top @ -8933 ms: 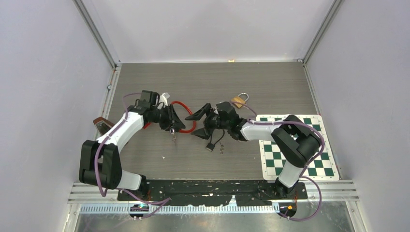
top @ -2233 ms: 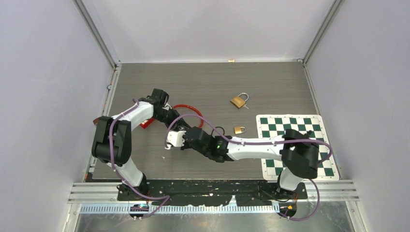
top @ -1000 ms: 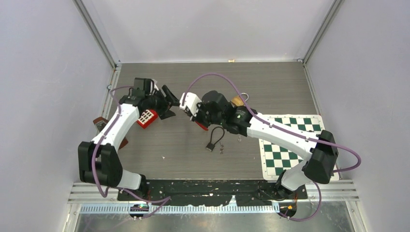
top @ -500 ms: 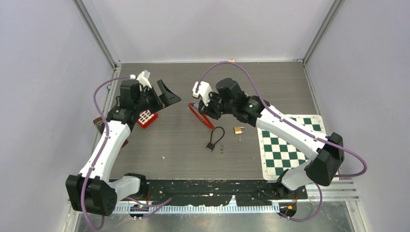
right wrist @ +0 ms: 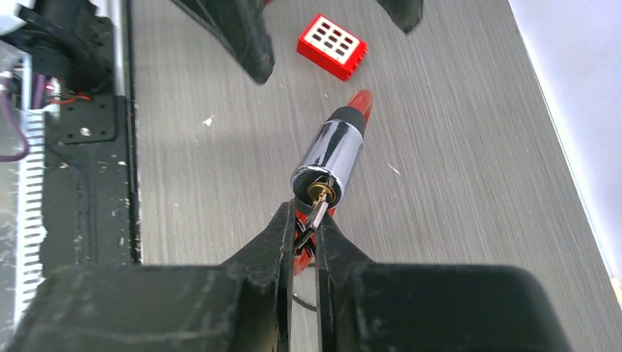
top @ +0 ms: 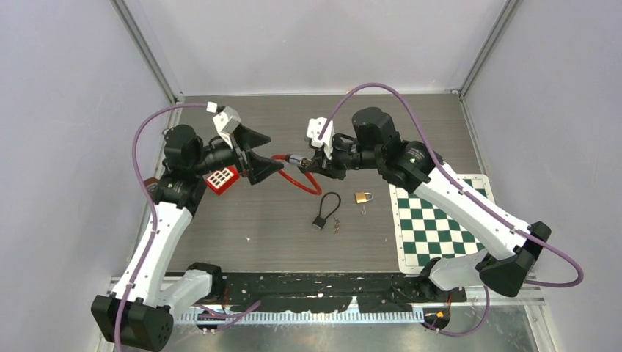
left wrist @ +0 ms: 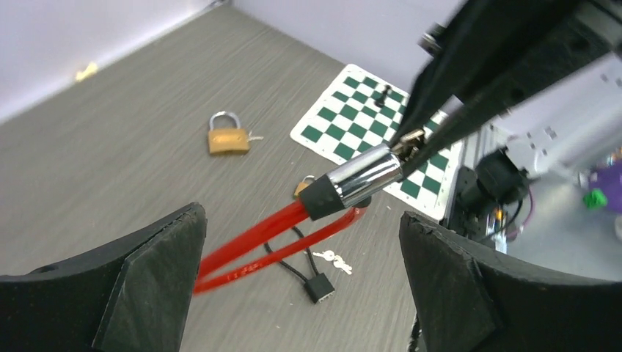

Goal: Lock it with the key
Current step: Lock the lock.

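Observation:
A red cable lock (top: 306, 181) has a chrome cylinder (top: 294, 159) held off the table. The key (right wrist: 317, 207) sits in the cylinder's (right wrist: 330, 157) end, and my right gripper (right wrist: 306, 220) is shut on that key. In the top view my right gripper (top: 311, 163) points left. My left gripper (top: 270, 152) stands wide open just left of the cylinder and touches nothing. In the left wrist view the cylinder (left wrist: 363, 176) and its black collar hang ahead of my left gripper (left wrist: 301, 220), between the spread fingers (left wrist: 117, 286).
A red block (top: 222, 178) lies under the left arm. A small black cable lock (top: 320, 222) with loose keys (top: 337, 226) and a small brass padlock (top: 361, 197) lie mid-table. A larger brass padlock (left wrist: 226, 139) lies further back. A chessboard mat (top: 447, 227) is at the right.
My left gripper has opened wide and drawn back left of the lock's cylinder. My right arm has swung up and back, its gripper now shut on the key, with the cylinder raised.

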`<move>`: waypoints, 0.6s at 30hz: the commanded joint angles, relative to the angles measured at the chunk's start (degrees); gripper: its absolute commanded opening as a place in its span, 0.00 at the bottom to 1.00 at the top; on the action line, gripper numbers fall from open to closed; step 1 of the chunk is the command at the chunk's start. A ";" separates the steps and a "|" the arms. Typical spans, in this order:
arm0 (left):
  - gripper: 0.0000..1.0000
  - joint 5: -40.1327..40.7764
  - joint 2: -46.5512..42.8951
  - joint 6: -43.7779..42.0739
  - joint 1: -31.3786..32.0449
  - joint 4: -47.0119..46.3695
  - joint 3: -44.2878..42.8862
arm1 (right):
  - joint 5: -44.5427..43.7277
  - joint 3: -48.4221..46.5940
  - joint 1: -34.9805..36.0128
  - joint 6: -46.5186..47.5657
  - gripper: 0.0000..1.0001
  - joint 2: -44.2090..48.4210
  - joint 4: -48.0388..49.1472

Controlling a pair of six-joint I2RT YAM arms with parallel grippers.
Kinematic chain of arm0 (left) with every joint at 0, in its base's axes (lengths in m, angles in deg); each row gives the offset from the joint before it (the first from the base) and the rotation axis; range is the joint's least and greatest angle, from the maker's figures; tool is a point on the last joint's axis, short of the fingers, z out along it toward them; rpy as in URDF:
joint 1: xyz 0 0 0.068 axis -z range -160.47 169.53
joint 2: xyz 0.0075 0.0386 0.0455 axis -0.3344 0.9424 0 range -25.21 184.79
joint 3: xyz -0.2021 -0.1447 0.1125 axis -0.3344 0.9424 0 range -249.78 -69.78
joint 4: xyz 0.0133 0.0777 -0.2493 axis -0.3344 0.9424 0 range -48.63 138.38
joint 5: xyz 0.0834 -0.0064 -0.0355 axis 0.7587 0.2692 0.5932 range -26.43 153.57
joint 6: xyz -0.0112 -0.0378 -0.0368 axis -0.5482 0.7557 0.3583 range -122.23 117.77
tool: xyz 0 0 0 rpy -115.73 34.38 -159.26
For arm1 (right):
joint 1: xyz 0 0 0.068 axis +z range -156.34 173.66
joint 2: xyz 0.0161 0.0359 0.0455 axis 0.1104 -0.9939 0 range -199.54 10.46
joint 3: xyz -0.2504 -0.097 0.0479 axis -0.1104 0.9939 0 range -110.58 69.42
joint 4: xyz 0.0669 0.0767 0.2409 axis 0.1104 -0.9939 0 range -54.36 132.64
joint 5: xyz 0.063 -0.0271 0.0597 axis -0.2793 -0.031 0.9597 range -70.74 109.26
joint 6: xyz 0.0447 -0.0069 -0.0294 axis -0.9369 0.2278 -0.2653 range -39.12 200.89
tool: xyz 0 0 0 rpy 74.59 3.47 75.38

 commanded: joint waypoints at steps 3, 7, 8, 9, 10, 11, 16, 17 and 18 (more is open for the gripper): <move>0.99 -15.30 0.47 -9.27 3.05 -5.35 -2.40 | 11.74 -7.69 -0.23 0.16 0.05 2.11 -1.80; 1.00 -22.30 1.95 -9.72 4.59 -4.54 -2.40 | 15.20 -10.29 -0.22 -0.97 0.05 1.61 -3.76; 1.00 -23.67 2.50 -9.05 4.79 -4.52 -2.53 | 15.89 -10.96 -0.23 -1.05 0.05 1.30 -4.35; 0.99 -24.63 3.05 -8.64 4.97 -4.51 -2.65 | 17.04 -12.26 -0.14 -1.22 0.05 0.61 -5.44; 0.98 -25.54 3.31 -8.47 5.07 -4.54 -2.75 | 17.74 -12.74 -0.15 -1.26 0.05 0.36 -5.81; 0.96 -26.36 3.64 -8.45 5.31 -4.59 -2.80 | 17.95 -13.32 -0.16 -1.41 0.05 0.00 -6.22; 0.64 -27.34 4.86 -7.30 6.01 -4.65 -2.55 | 19.65 -14.75 -0.18 -1.53 0.05 -1.17 -8.50; 0.58 -27.51 5.06 -6.54 6.12 -4.99 -2.52 | 19.87 -15.08 -0.17 -1.25 0.05 -1.45 -9.05; 0.51 -28.04 5.16 -5.84 6.22 -5.60 -2.47 | 20.43 -15.64 -0.19 -1.02 0.05 -1.93 -10.45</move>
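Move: The red cable lock's chrome cylinder, with the key in it, sits about 6 cm right of the left gripper, 2 cm nearer the base and some 4 cm lower. From the right gripper, which already pinches the key, the cylinder is about 4 cm left, 1 cm ahead and 1 cm lower. On the table some 30 cm below, the black loop padlock lies about 3 cm right of the right gripper and level with it; the red box lies 15 cm left and 6 cm ahead of the left one. Bring the open left gripper back about 7 cm and right 4 cm onto the lock, swinging it some 30 degrees clockwise until its fingers straddle the black collar end, then start closing them. Meanwhile keep the right fingers shut on the key and carry the lock back and up towards the left gripper, turning a little counter-clockwise. ##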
